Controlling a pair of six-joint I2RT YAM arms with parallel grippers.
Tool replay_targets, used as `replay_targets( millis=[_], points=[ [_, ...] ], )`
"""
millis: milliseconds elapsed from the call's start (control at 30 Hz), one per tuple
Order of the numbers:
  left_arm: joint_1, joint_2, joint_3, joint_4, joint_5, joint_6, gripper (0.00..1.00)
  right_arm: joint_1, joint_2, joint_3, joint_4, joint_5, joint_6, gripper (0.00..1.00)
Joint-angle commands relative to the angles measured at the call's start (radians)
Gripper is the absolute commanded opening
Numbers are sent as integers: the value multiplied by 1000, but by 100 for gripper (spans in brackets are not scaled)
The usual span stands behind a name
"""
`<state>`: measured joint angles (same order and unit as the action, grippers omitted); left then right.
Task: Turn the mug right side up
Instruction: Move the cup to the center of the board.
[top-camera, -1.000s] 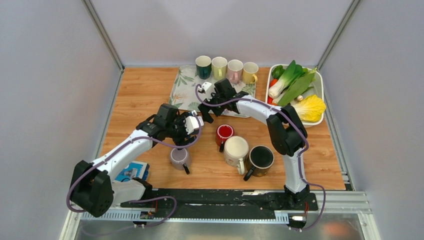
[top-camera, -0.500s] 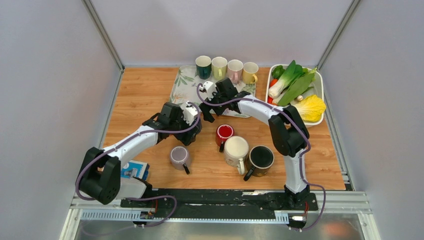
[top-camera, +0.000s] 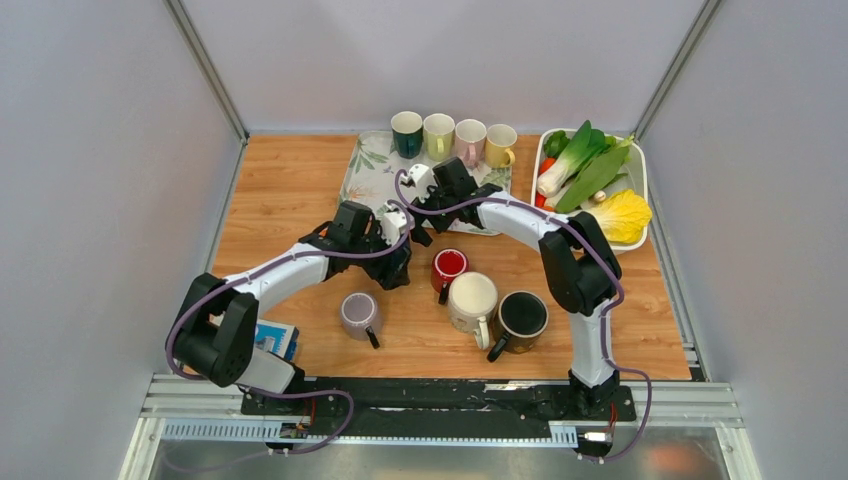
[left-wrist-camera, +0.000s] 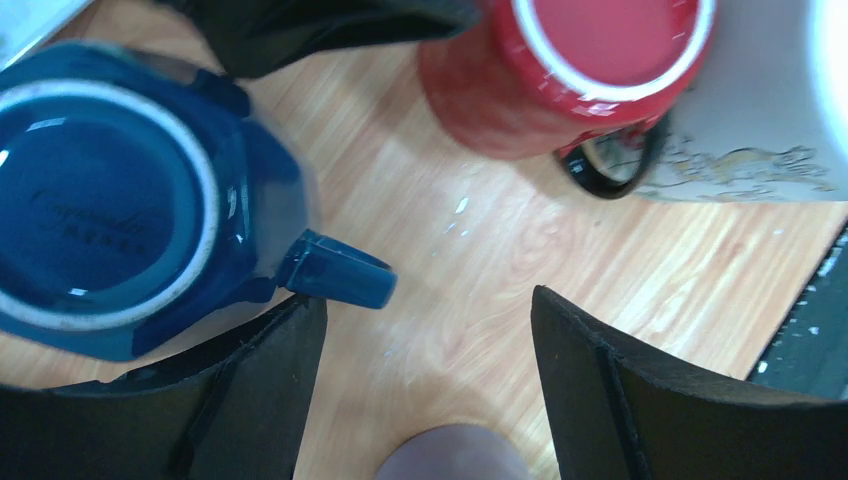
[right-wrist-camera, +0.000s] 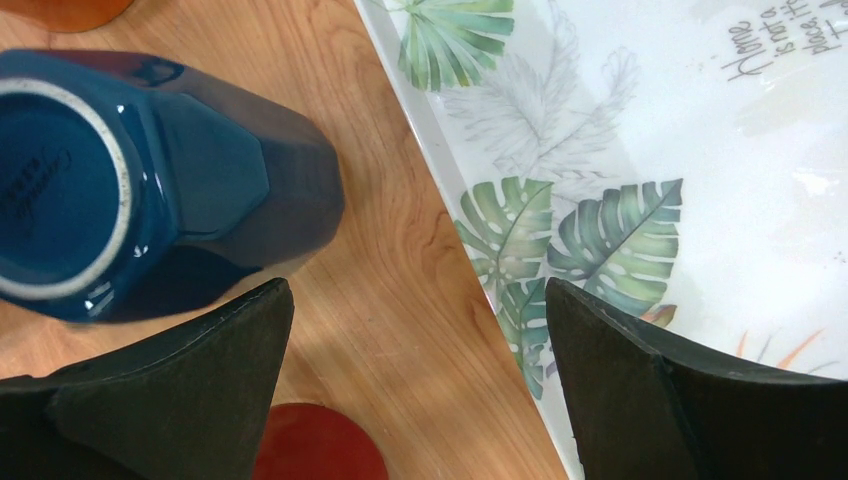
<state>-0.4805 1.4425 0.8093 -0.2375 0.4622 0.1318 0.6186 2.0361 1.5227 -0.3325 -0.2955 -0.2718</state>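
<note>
The mug is dark blue (left-wrist-camera: 110, 190) and stands upside down on the wood, its base ring facing up and its handle (left-wrist-camera: 335, 275) pointing right. My left gripper (left-wrist-camera: 430, 310) is open above bare wood just right of that handle, with its left finger close beside the mug. The right wrist view shows the same mug (right-wrist-camera: 130, 180) at the left, beyond my open right gripper (right-wrist-camera: 415, 290), which hangs over wood at the tray's edge. From above, both grippers (top-camera: 392, 268) (top-camera: 415, 228) crowd over the mug and hide it.
A red mug (top-camera: 449, 266), a cream mug (top-camera: 472, 298) and a black mug (top-camera: 521, 315) stand upside down to the right. A mauve mug (top-camera: 358, 313) stands near the front. A leaf-print tray (top-camera: 375, 175), several mugs on its back part and a vegetable bin (top-camera: 640, 165) fill the back.
My left arm has moved slightly right, close by the blue mug beside the red one. The right arm has hardly moved.
</note>
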Motion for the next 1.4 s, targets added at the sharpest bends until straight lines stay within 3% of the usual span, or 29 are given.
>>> replay_targets(
  millis=[0, 200, 433, 600, 733, 833, 1000, 1133, 1367],
  points=[
    [-25, 9, 52, 64, 128, -30, 82, -2, -59, 0, 9, 26, -11, 100],
    [-24, -50, 67, -63, 81, 69, 83, -2, -91, -5, -16, 53, -24, 100],
    [30, -285, -15, -165, 54, 81, 83, -4, -171, -35, -80, -21, -33, 100],
    [74, -407, -54, -131, 33, 11, 85, 26, -219, -82, -137, -127, -80, 100],
    [227, -410, -57, -21, 82, -151, 84, 74, -244, -88, -183, -140, -139, 100],
    [312, -416, -57, 37, 89, -175, 84, 91, -237, -102, -129, -65, -49, 100],
    [324, -443, -38, -20, 59, -57, 83, 137, -177, -81, -63, 50, 95, 100],
    [329, -466, -45, -29, 65, -52, 83, 185, -115, -53, -30, 177, 107, 100],
    [348, -471, -58, -31, 79, -44, 81, 181, -56, -35, -1, 255, 93, 99]
  ],
)
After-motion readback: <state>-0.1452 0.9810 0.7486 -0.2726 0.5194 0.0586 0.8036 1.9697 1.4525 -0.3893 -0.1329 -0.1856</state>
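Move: The upturned blue mug is about 6 cm to the right hand's left, 5 cm back and 3 cm below its open fingers. From that hand, the red mug stands some 10 cm back and 4 cm to the right, and the orange one about 7 cm back and 17 cm to the left. From the left hand, the blue mug is roughly 7 cm ahead, 2 cm to the left and slightly below; the purple mug is about 7 cm back and 6 cm to the left. The right hand, fingers wide open all along, rises about 5 cm while drawing back some 8 cm to come over the upturned blue mug, then shifts left about 3 cm and sinks again with the mug's base between its fingertips, without closing. To clear the way, the left hand first edges right about 2 cm, then lifts some 11 cm and swings left away from the blue mug towards the orange one, turning about 20 degrees counter-clockwise with its fingers still open. ##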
